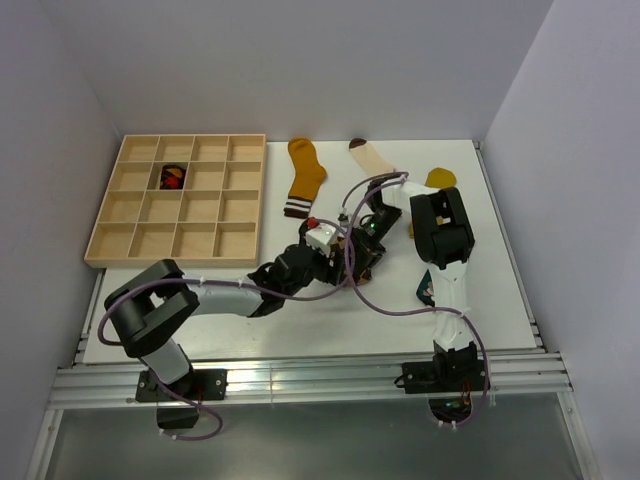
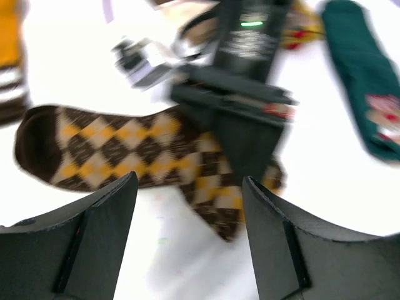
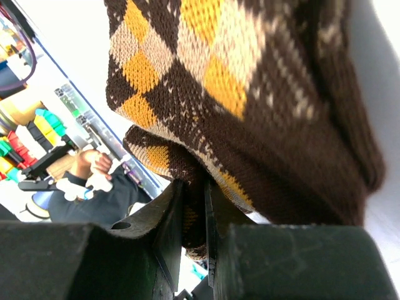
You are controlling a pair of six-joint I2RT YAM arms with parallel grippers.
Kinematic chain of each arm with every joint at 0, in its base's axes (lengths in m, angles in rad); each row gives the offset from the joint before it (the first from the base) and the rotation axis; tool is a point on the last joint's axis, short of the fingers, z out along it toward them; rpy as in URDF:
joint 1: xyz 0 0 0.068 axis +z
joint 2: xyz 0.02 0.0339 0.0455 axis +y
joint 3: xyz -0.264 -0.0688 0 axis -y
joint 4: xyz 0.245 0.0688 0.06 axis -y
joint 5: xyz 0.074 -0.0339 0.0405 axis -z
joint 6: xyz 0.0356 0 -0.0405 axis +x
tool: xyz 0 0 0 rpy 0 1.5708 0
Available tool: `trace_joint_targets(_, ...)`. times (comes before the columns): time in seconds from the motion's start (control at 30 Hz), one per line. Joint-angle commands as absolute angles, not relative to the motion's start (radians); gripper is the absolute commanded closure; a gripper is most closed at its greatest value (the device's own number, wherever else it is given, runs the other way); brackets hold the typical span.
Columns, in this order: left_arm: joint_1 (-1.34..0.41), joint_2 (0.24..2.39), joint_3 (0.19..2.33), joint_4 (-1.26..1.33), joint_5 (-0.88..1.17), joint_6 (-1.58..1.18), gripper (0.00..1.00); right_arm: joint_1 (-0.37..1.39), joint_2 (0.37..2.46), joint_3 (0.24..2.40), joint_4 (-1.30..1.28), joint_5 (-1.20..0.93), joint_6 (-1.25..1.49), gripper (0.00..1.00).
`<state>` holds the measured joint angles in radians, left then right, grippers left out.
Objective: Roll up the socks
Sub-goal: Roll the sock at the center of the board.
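A brown and orange argyle sock lies flat on the white table, its toe to the left in the left wrist view. My right gripper is shut on a fold of this argyle sock, and it shows as a dark body over the sock's cuff end. My left gripper is open just short of the sock, with part of the sock and bare table showing between its fingers. From above, both grippers meet over the sock, which is mostly hidden there.
A wooden compartment tray stands at the left, with a rolled sock in one cell. On the table lie a mustard sock, a cream sock, a yellow sock and a teal sock.
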<state>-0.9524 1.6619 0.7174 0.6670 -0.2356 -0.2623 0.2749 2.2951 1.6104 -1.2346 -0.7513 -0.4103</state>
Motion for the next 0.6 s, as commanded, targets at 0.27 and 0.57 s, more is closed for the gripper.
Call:
trace_joint_targets(0.27, -1.123, 1.735, 0.798, 0.584, -0.199, -0.106, 0.30, 0.316, 2.299, 1.528, -1.186, -0.585, -0.456, 0.89)
trace_joint_targets(0.57, -1.143, 1.813, 0.819, 0.609, -0.175, -0.124, 0.32, 0.314, 2.290, 1.526, -1.190, -0.569, -0.465, 0.89)
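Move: The argyle sock's near end, pinched by the right fingers, lies some 7 cm to the left hand's right, 3 cm back and 9 cm below. The sock's far end is about 7 cm ahead and 7 cm left of the left hand, the striped-cuff orange sock 18 cm ahead and 8 cm left. For the right hand the near end sits right at its fingertips; the green sock lies some 15 cm to its right, 2 cm back. Open left hand swings back, right and down 10 cm towards the sock end the right fingers drag back. ##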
